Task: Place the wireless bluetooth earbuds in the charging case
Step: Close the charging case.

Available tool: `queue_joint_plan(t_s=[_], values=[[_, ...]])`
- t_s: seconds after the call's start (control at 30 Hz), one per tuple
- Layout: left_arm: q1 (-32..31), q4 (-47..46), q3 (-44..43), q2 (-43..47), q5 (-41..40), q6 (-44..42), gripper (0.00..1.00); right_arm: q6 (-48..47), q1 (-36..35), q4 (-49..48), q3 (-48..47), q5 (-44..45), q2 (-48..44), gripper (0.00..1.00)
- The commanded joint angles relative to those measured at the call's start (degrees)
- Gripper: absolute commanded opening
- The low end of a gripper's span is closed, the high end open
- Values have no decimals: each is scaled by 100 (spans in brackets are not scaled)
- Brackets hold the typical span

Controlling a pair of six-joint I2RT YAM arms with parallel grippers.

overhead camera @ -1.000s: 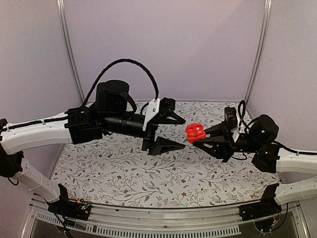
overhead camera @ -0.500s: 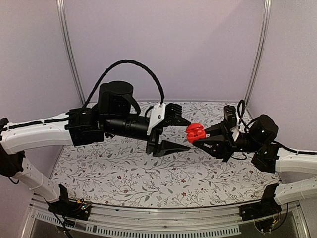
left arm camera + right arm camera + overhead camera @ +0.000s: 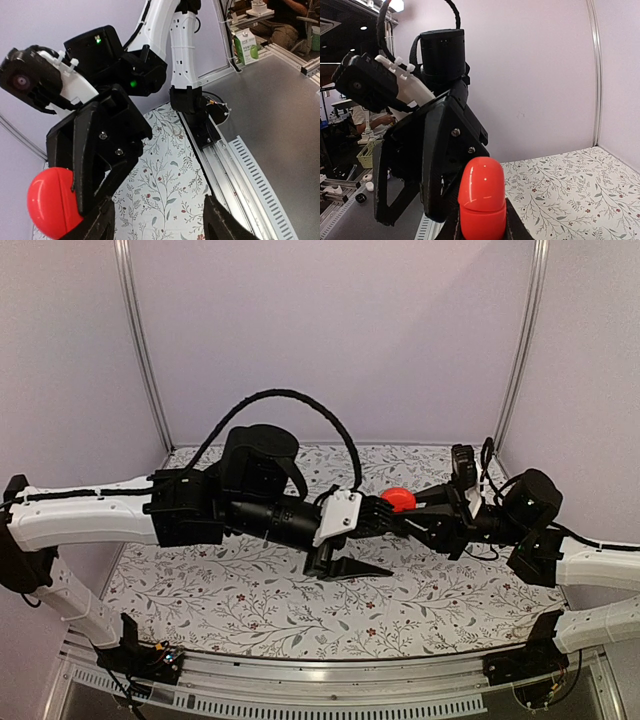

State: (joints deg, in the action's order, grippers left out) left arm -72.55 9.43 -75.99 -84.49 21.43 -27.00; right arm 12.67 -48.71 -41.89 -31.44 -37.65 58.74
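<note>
A glossy red charging case hangs in the air over the floral table, with my right gripper shut on its lower half. In the right wrist view the case stands upright between the two fingers, its lid seam closed. My left gripper is open right beside it, the upper finger close against the case. The left wrist view shows the case just outside the left finger, and only tablecloth between the jaws of the left gripper. The earbuds are out of view.
A floral cloth covers the table, with lilac walls behind and metal posts at the back corners. An aluminium rail runs along the near edge. The left arm fills the space left of the case.
My left arm has swung right and lower until its fingers reach the case, and its jaws have narrowed. The right gripper has shifted the case a little and keeps its hold.
</note>
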Motion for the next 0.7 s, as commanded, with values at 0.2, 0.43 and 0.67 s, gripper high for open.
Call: queue_joint_plan(t_s=[0.2,0.43,0.67], values=[[-205,-149,156,360,-761,-324,68,290,24,-17,-72,467,32,0],[-214,-1099,821,811,-2076,-764,92,655,28,579,-386,886,215,0],[-181,-1184,605,355,-2750,-1006,100,918,28,563,-415,733,291,0]])
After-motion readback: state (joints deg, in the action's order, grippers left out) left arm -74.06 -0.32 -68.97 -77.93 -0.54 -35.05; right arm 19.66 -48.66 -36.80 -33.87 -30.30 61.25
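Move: The red charging case, already folded shut in the right fingers, lies about 5 cm ahead of the left hand point, 1 cm to its right and roughly 1 cm above. The right gripper's fingertips are at about the same distance ahead and 4 cm to the left hand's right. From the right hand point, the held case lies some 3 cm to the left, level fore and aft and about 1 cm up. The closed case is carried forward about 3 cm and slightly down in the right hand's unchanged grip, rolling some 10 degrees. Beside it the left hand dips 2 cm, then climbs about 5 cm from that low point while going forward nearly 5 cm and drawing 2–3 cm left, its fingers spreading fully and its wrist turning some 20 degrees counter-clockwise and rolling its forward finger up. ##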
